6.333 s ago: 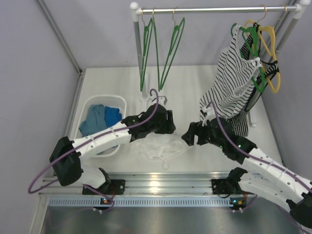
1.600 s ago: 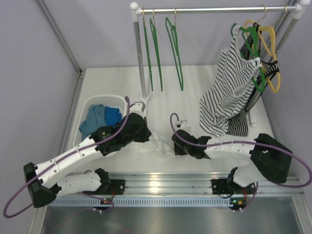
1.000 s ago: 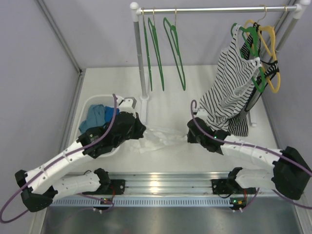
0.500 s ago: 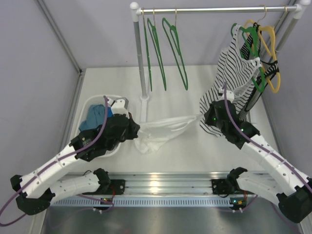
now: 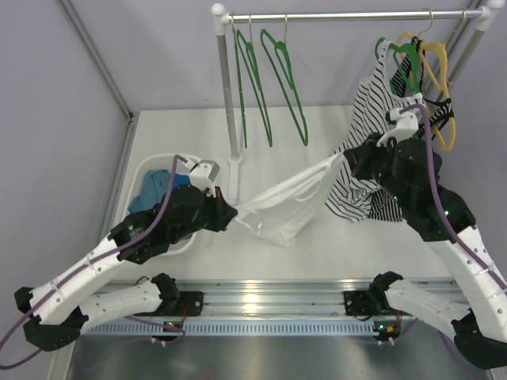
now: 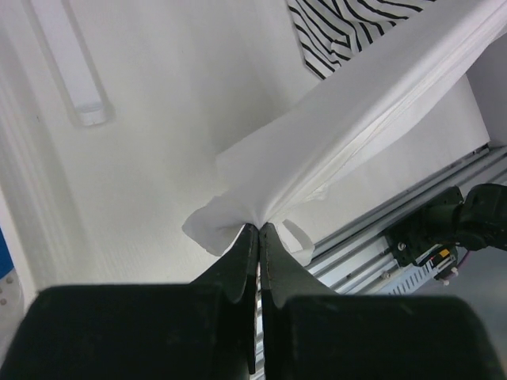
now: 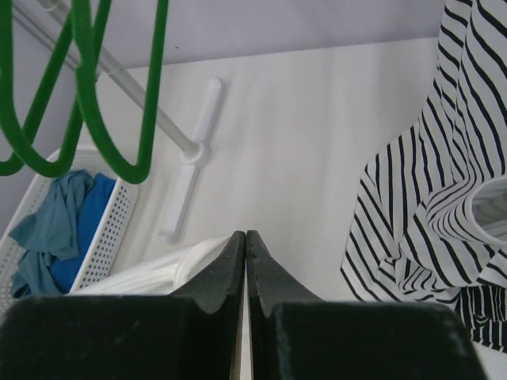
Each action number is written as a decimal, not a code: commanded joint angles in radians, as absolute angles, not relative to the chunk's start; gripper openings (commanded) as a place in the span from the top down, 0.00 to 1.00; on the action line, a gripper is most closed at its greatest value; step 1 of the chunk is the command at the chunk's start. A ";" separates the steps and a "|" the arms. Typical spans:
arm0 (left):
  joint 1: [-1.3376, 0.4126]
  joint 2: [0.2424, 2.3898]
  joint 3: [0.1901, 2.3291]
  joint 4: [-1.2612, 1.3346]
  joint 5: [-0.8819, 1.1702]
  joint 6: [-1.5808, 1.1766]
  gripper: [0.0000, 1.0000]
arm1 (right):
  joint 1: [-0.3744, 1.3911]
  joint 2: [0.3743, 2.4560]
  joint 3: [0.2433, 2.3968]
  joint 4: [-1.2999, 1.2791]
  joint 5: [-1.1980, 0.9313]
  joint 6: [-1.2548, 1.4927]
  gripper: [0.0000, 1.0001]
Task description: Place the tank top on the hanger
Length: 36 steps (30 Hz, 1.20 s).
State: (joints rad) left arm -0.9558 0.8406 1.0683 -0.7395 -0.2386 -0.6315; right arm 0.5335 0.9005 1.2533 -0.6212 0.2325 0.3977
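The white tank top [image 5: 287, 202] hangs stretched in a slanting band between my two grippers, above the table. My left gripper [image 5: 232, 216] is shut on its lower left end; in the left wrist view the fabric [image 6: 356, 134] bunches at the closed tips of that gripper [image 6: 259, 226]. My right gripper [image 5: 344, 160] is shut on the upper right end, beside the striped top [image 5: 372, 119]. In the right wrist view the white cloth [image 7: 150, 273] runs off behind the closed tips of the right gripper [image 7: 245, 234]. Three bare green hangers [image 5: 255, 87] [image 5: 288, 83] hang on the rail [image 5: 341, 14].
A white basket [image 5: 146, 170] with blue clothes [image 5: 158, 190] stands at the left. The rack's post [image 5: 228, 95] rises behind the left gripper. At the rail's right end hang the striped top, another green hanger [image 5: 410, 59] and a yellow hanger [image 5: 440, 75].
The right gripper has risen up and to the right, towards the striped top, pulling the tank top off the table into a taut band. The left gripper has closed on its end and risen.
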 commanded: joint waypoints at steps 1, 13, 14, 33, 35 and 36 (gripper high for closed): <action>-0.954 0.864 1.075 -0.692 -0.207 -0.598 1.00 | 0.518 0.925 1.319 -0.704 0.180 0.330 1.00; -0.841 1.034 0.714 -0.378 -0.238 -0.773 0.97 | 0.518 1.186 0.950 -0.457 0.028 0.360 0.98; -0.787 1.048 0.694 -0.350 -0.218 -0.772 0.97 | 0.518 1.234 0.940 -0.440 0.026 0.362 0.97; -0.716 1.011 0.730 -0.459 -0.107 -0.608 0.53 | 0.520 1.215 0.873 -0.353 0.074 0.420 0.62; -0.768 0.990 0.721 -0.480 -0.112 -0.612 0.53 | 0.520 1.168 0.838 -0.359 0.072 0.429 0.65; -0.793 0.986 0.716 -0.480 -0.118 -0.618 0.53 | 0.523 1.154 0.827 -0.357 0.071 0.433 0.65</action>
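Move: Both hands still pinch the tank top, stretched in the air between them. The bare table where its middle will lie is about 6 cm ahead, 13 cm right and 21 cm below the left hand, and 4 cm back, 16 cm left and 28 cm below the right. The basket is some 15 cm ahead and 27 cm left of the left hand, 17 cm lower; the hanging striped top is roughly 15 cm ahead, 13 cm right and 8 cm below the right hand. Both arms swing the stretched tank top down onto the bare table, the left sinking about 20 cm while reaching slightly forward, the right dropping quickly some 27 cm and drifting left, its fingers tipping down about 35 degrees. Near the bottom both grippers open partway and let go of the cloth, then lift straight off it by about 5 cm, fingers staying open. ##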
